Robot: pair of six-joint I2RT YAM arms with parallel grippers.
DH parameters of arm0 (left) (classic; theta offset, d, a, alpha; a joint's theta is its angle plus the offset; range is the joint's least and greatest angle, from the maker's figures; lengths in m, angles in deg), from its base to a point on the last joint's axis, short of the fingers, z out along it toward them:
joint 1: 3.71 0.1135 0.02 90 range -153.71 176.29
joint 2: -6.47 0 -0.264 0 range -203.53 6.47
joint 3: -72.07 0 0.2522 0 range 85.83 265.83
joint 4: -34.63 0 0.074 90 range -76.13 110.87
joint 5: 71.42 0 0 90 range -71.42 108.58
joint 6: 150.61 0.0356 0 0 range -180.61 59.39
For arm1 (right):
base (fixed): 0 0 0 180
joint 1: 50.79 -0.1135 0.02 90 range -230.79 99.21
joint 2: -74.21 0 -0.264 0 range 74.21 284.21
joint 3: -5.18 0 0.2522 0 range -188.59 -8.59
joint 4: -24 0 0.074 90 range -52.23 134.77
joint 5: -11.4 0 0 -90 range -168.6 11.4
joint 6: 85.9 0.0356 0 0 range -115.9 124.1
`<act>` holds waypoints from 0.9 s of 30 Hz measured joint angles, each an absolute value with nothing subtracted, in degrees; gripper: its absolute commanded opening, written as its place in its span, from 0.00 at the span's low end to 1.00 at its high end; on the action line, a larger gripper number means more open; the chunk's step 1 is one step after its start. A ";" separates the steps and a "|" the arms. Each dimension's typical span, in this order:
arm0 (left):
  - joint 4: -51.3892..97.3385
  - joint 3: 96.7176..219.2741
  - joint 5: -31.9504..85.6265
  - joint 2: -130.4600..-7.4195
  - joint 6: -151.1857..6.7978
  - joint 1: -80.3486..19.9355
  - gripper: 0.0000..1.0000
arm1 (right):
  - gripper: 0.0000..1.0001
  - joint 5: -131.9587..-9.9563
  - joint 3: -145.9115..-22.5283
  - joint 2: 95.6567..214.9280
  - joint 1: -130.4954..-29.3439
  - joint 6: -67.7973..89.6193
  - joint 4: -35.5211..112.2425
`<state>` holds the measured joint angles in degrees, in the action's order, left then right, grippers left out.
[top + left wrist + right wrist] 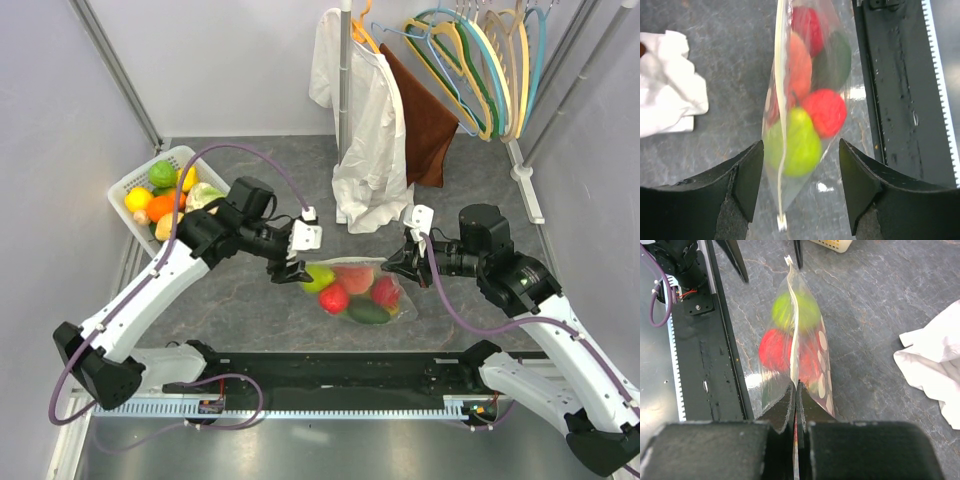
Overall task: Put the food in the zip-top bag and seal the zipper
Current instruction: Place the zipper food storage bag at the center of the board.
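The zip-top bag [395, 300] is held up over the grey table with food inside: a green fruit [797, 142], a red one [825, 112], an orange one [797, 65] and a dark green one [832, 60]. The zipper [781, 100] runs along its raised top edge, and the white slider tab [782, 222] sits at the bag's left end. My left gripper [290, 272] [801, 145] is open, its fingers standing on either side of that end without touching it. My right gripper [392, 265] [797, 390] is shut on the bag's right end at the zipper edge [794, 340].
A white lattice basket [130, 185] with more toy fruit stands at the back left. A white garment [365, 150], a brown towel [425, 120] and coloured hangers [480, 60] hang at the back. The black base rail [340, 370] runs along the near edge.
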<state>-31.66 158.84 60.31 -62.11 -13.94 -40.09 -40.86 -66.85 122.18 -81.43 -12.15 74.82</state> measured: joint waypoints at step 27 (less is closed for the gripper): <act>-31.71 192.19 51.18 -85.82 -25.57 -44.55 0.02 | 0.98 -45.56 -67.15 119.82 -81.43 -8.18 73.82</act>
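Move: The bag hangs with its zipper's right end in the right fingers. The zipper stretch near its left end, which the open left hand goes for, lies about 4 cm to that hand's right, 1 cm ahead and 2 cm below. Under it the green pear sits some 4 cm right, 2 cm back and 7 cm below the left hand. The bag's middle is roughly 6 cm left of the right hand, 2 cm back and 10 cm below. The bag's zipper is pinched near its left end as the left hand slides about 4 cm right and 2 cm down onto it and shuts. The right fingers then open wide, almost in place, and let go of the other end, while the left hand carries the bag up some 9 cm and forward about 8, drifting right. ##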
